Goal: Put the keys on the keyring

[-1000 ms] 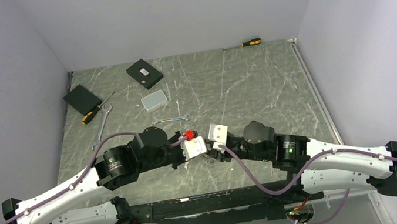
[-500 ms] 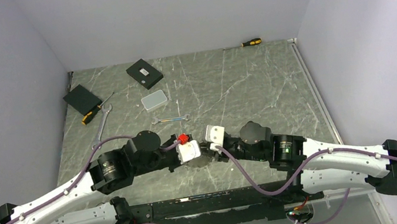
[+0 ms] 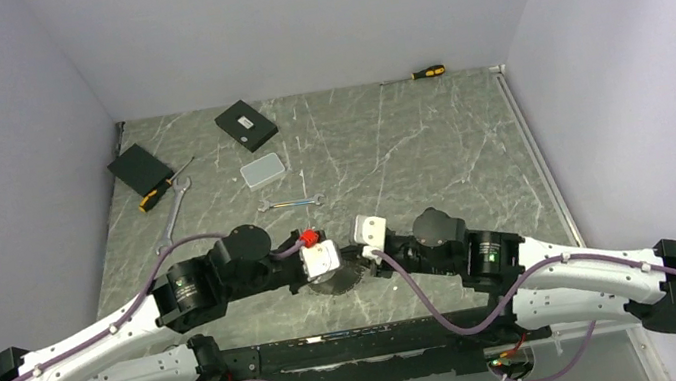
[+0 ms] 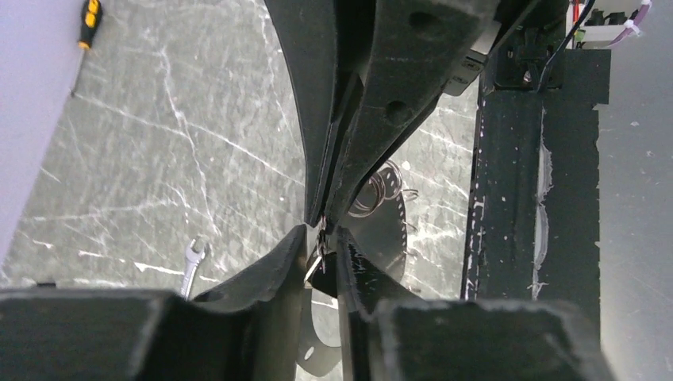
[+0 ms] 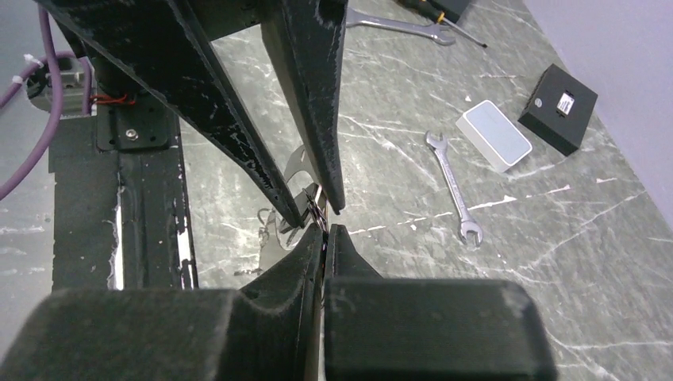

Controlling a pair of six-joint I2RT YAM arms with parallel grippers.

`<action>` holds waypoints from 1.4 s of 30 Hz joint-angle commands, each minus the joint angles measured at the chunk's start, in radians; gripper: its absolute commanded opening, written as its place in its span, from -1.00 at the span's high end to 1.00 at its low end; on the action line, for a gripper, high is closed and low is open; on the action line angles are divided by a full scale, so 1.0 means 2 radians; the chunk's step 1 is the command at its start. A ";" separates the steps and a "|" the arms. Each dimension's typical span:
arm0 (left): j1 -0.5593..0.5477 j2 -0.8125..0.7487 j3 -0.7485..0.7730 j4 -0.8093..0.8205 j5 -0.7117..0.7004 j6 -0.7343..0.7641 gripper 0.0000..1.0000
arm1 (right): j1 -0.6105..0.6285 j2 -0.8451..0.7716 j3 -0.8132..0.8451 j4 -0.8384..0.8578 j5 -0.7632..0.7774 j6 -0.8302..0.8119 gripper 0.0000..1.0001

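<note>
Both grippers meet well above the near middle of the table. My left gripper (image 3: 340, 263) (image 4: 321, 248) has its fingers closed to a narrow gap on a key (image 4: 336, 274) with a black head and a short silver blade. My right gripper (image 3: 356, 256) (image 5: 324, 230) is shut on the thin silvery keyring (image 5: 315, 206). Its tips touch the left fingertips. In the left wrist view, wire loops of the keyring (image 4: 386, 182) hang beside the right fingers. In the top view the ring is hidden by the grippers.
A small wrench (image 3: 292, 202) lies just beyond the grippers, with a pale box (image 3: 263, 170) behind it. A large wrench (image 3: 171, 215), a screwdriver (image 3: 162, 188) and two black boxes (image 3: 139, 168) (image 3: 245, 125) sit at the back left. Another screwdriver (image 3: 428, 72) lies at the back wall.
Both grippers, still tip to tip, have shifted a little to the left and toward the near edge over the last second. They have barely moved in the last half second.
</note>
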 commanded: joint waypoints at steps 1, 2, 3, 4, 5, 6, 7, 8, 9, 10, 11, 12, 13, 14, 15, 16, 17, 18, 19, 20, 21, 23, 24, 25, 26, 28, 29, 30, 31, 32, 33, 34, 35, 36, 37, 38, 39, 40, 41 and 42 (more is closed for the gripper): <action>-0.002 -0.031 -0.016 0.072 0.007 -0.014 0.38 | 0.001 -0.031 -0.011 0.066 -0.002 0.005 1.00; -0.002 -0.039 -0.024 0.076 0.002 -0.017 0.32 | 0.001 -0.038 -0.012 0.066 0.004 0.003 1.00; -0.002 -0.047 -0.028 0.078 -0.003 -0.021 0.28 | 0.001 -0.044 -0.013 0.065 0.007 0.002 1.00; -0.002 -0.054 -0.032 0.081 -0.006 -0.024 0.25 | 0.001 -0.049 -0.012 0.063 0.008 0.001 1.00; -0.002 -0.060 -0.036 0.084 -0.006 -0.026 0.24 | 0.001 -0.055 -0.012 0.061 0.009 0.002 1.00; -0.002 -0.066 -0.039 0.087 -0.006 -0.029 0.24 | 0.000 -0.061 -0.012 0.061 0.018 0.002 1.00; -0.002 -0.071 -0.043 0.090 -0.007 -0.032 0.23 | 0.000 -0.066 -0.012 0.061 0.022 0.003 1.00; -0.002 -0.076 -0.047 0.093 -0.006 -0.035 0.24 | 0.000 -0.070 -0.012 0.061 0.025 0.005 1.00; -0.002 -0.081 -0.051 0.096 -0.005 -0.038 0.24 | 0.000 -0.075 -0.012 0.063 0.026 0.008 1.00; -0.002 -0.084 -0.057 0.102 -0.004 -0.042 0.24 | 0.000 -0.077 -0.012 0.064 0.027 0.009 1.00; -0.002 -0.087 -0.063 0.109 -0.003 -0.046 0.24 | 0.000 -0.080 -0.012 0.065 0.027 0.010 1.00; -0.002 -0.089 -0.068 0.115 -0.001 -0.048 0.24 | 0.000 -0.080 -0.011 0.065 0.027 0.011 1.00; -0.002 -0.090 -0.073 0.124 0.002 -0.051 0.24 | 0.000 -0.079 -0.010 0.065 0.027 0.012 1.00; -0.002 -0.089 -0.077 0.132 0.002 -0.052 0.24 | 0.000 -0.078 -0.009 0.065 0.026 0.014 1.00; -0.002 -0.089 -0.080 0.141 0.003 -0.054 0.24 | 0.000 -0.077 -0.009 0.064 0.024 0.015 1.00; -0.002 -0.086 -0.083 0.151 0.005 -0.055 0.25 | 0.000 -0.076 -0.009 0.065 0.023 0.017 1.00; -0.002 -0.082 -0.084 0.155 0.009 -0.056 0.25 | 0.000 -0.076 -0.009 0.067 0.023 0.019 1.00; -0.002 -0.078 -0.084 0.158 0.012 -0.057 0.26 | 0.000 -0.076 -0.010 0.068 0.022 0.021 1.00; -0.002 -0.072 -0.084 0.162 0.014 -0.058 0.26 | 0.000 -0.077 -0.011 0.070 0.021 0.022 1.00; -0.002 -0.067 -0.084 0.163 0.017 -0.058 0.28 | 0.000 -0.078 -0.011 0.072 0.021 0.024 1.00; -0.002 -0.061 -0.084 0.165 0.018 -0.059 0.28 | 0.000 -0.080 -0.012 0.074 0.021 0.026 1.00; -0.002 -0.054 -0.085 0.171 0.015 -0.061 0.29 | 0.000 -0.082 -0.014 0.075 0.019 0.029 1.00; -0.002 -0.052 -0.087 0.175 0.013 -0.062 0.29 | 0.000 -0.083 -0.014 0.075 0.018 0.032 1.00; -0.002 -0.051 -0.089 0.180 0.008 -0.063 0.28 | 0.000 -0.084 -0.015 0.075 0.017 0.033 1.00; -0.002 -0.051 -0.091 0.185 0.005 -0.064 0.28 | 0.000 -0.085 -0.016 0.075 0.016 0.035 1.00; -0.002 -0.050 -0.096 0.193 0.004 -0.065 0.29 | 0.000 -0.087 -0.017 0.075 0.013 0.038 1.00; -0.002 -0.049 -0.098 0.196 0.005 -0.065 0.32 | 0.000 -0.088 -0.017 0.074 0.013 0.038 1.00; -0.002 -0.049 -0.098 0.198 0.004 -0.065 0.35 | 0.000 -0.088 -0.018 0.074 0.013 0.039 1.00; -0.002 -0.047 -0.098 0.199 0.002 -0.066 0.36 | 0.000 -0.089 -0.018 0.074 0.012 0.039 1.00; -0.002 -0.047 -0.098 0.199 0.002 -0.067 0.36 | 0.000 -0.089 -0.018 0.074 0.012 0.039 1.00; -0.002 -0.046 -0.098 0.199 0.003 -0.066 0.35 | 0.000 -0.089 -0.018 0.074 0.013 0.039 1.00; -0.002 -0.046 -0.097 0.199 0.003 -0.067 0.32 | 0.000 -0.089 -0.018 0.074 0.013 0.039 1.00; -0.002 -0.047 -0.096 0.198 0.003 -0.068 0.28 | 0.000 -0.088 -0.018 0.074 0.013 0.039 1.00; -0.002 -0.048 -0.096 0.195 0.002 -0.069 0.25 | 0.000 -0.087 -0.018 0.073 0.013 0.038 1.00; -0.003 -0.049 -0.095 0.193 0.001 -0.069 0.21 | 0.000 -0.086 -0.019 0.073 0.013 0.038 1.00; -0.002 -0.052 -0.094 0.191 0.000 -0.069 0.15 | 0.000 -0.085 -0.018 0.071 0.013 0.038 1.00; -0.002 -0.053 -0.093 0.188 -0.002 -0.068 0.05 | 0.000 -0.084 -0.018 0.071 0.013 0.038 1.00; -0.002 -0.056 -0.092 0.186 -0.005 -0.067 -0.02 | 0.000 -0.083 -0.018 0.070 0.012 0.038 1.00; -0.002 -0.058 -0.090 0.183 -0.009 -0.067 -0.05 | 0.000 -0.083 -0.019 0.070 0.012 0.038 1.00; -0.002 -0.060 -0.089 0.180 -0.013 -0.065 -0.06 | 0.000 -0.083 -0.019 0.071 0.012 0.038 1.00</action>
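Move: The black key is just off the left fingertips, about 2 cm to that hand's right and 1 cm lower, next to the keyring pinched in the right fingers. From the right hand the key is about 1 cm to the left and 1 cm down. The crescent plate hangs roughly 7 cm below the left hand and 1 cm back, level sideways. The small wrench lies on the table about 25 cm ahead, 8 cm left and 24 cm below the left hand. Up about 4 cm and some 2.5 cm to the right goes the right hand, fingers still shut on the keyring and tipping up about 10 degrees. The left hand, its fingers already parting, opens to about half and comes free, rises nearly 3 cm and a little left, then sinks about 2 cm and comes back right under the key, fingertips tilting up 15 degrees. ##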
